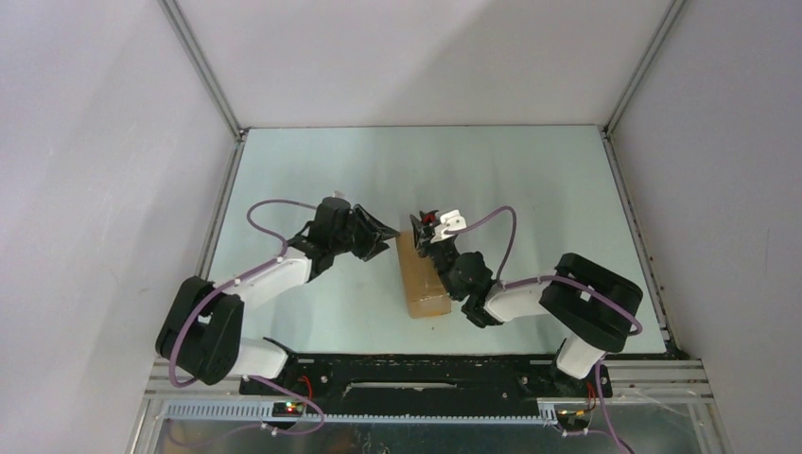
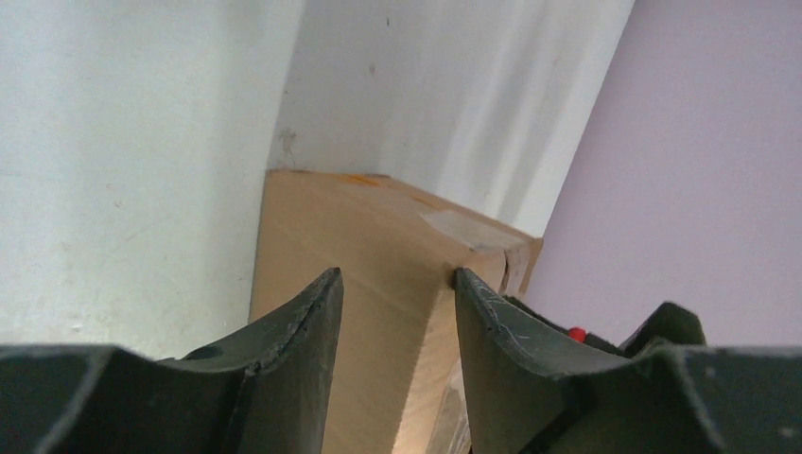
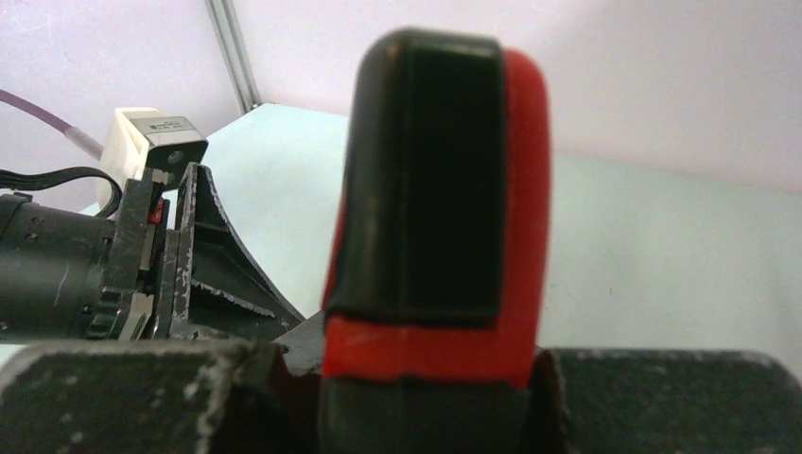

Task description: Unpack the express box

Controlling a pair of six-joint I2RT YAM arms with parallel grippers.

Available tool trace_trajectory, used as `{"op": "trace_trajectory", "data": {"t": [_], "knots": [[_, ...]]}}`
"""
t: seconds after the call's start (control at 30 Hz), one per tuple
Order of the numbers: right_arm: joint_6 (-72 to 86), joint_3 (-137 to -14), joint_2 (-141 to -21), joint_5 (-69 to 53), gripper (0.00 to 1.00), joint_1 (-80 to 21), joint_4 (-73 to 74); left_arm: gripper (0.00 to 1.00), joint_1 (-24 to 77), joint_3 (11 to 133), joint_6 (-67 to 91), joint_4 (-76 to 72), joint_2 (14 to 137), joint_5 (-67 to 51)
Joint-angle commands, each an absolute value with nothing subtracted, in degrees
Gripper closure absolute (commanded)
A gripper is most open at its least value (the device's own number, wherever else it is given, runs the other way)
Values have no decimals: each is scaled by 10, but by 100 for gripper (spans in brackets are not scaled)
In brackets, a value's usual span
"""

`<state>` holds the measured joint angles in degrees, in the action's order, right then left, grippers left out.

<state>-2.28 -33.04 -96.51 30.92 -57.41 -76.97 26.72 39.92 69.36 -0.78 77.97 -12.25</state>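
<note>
The express box, a long brown cardboard carton, lies flat at mid-table with its length running away from the arm bases. My left gripper is at the box's far left corner, fingers apart. In the left wrist view the box fills the gap between the fingers of the left gripper, whose right fingertip meets the box's top edge. My right gripper hovers over the far end of the box, shut on a red-and-black utility knife. The knife stands upright in the right gripper.
The pale green table is enclosed by white walls at the back and sides, with a metal frame post at the corner. The left arm's wrist is close beside the knife.
</note>
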Motion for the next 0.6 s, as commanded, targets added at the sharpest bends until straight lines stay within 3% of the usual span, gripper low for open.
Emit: {"op": "trace_trajectory", "data": {"t": [0.0,0.07,0.13,0.3,0.4,0.57], "knots": [[-2,-316,-931,307,100,-585,-718,50,267,385,714,29,767,-27],[-2,-316,-931,304,100,-585,-713,46,275,397,700,25,766,-35],[-2,-316,-936,301,100,-583,-712,35,284,416,671,40,758,-40],[16,-316,-936,286,100,-573,-700,19,287,445,510,98,691,-88],[17,-318,-933,282,100,-568,-696,14,305,455,385,162,629,-95],[20,-323,-932,282,100,-563,-686,7,383,376,318,153,520,-40]]}}
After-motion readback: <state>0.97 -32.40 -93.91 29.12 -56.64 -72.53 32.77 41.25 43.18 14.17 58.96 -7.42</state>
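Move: The express box's middle lies about 7 cm to the left hand's right, some 6 cm back and a little lower; the fingertips are already at its far left corner. The red knife stands roughly 8 cm to this hand's right, 2 cm farther out and perhaps 8 cm higher, gripped by the right hand. From the right hand the box's middle is about 8 cm back, barely to the right and some 10 cm below. Back and up by about 5 cm each, after a small shift to the left, the left hand comes away from the box's far left corner, opening its half-open fingers almost fully and rolling some 30 degrees about their length, clockwise as seen from behind the hand. The right hand stays over the box's far end and keeps its grip on the knife. ##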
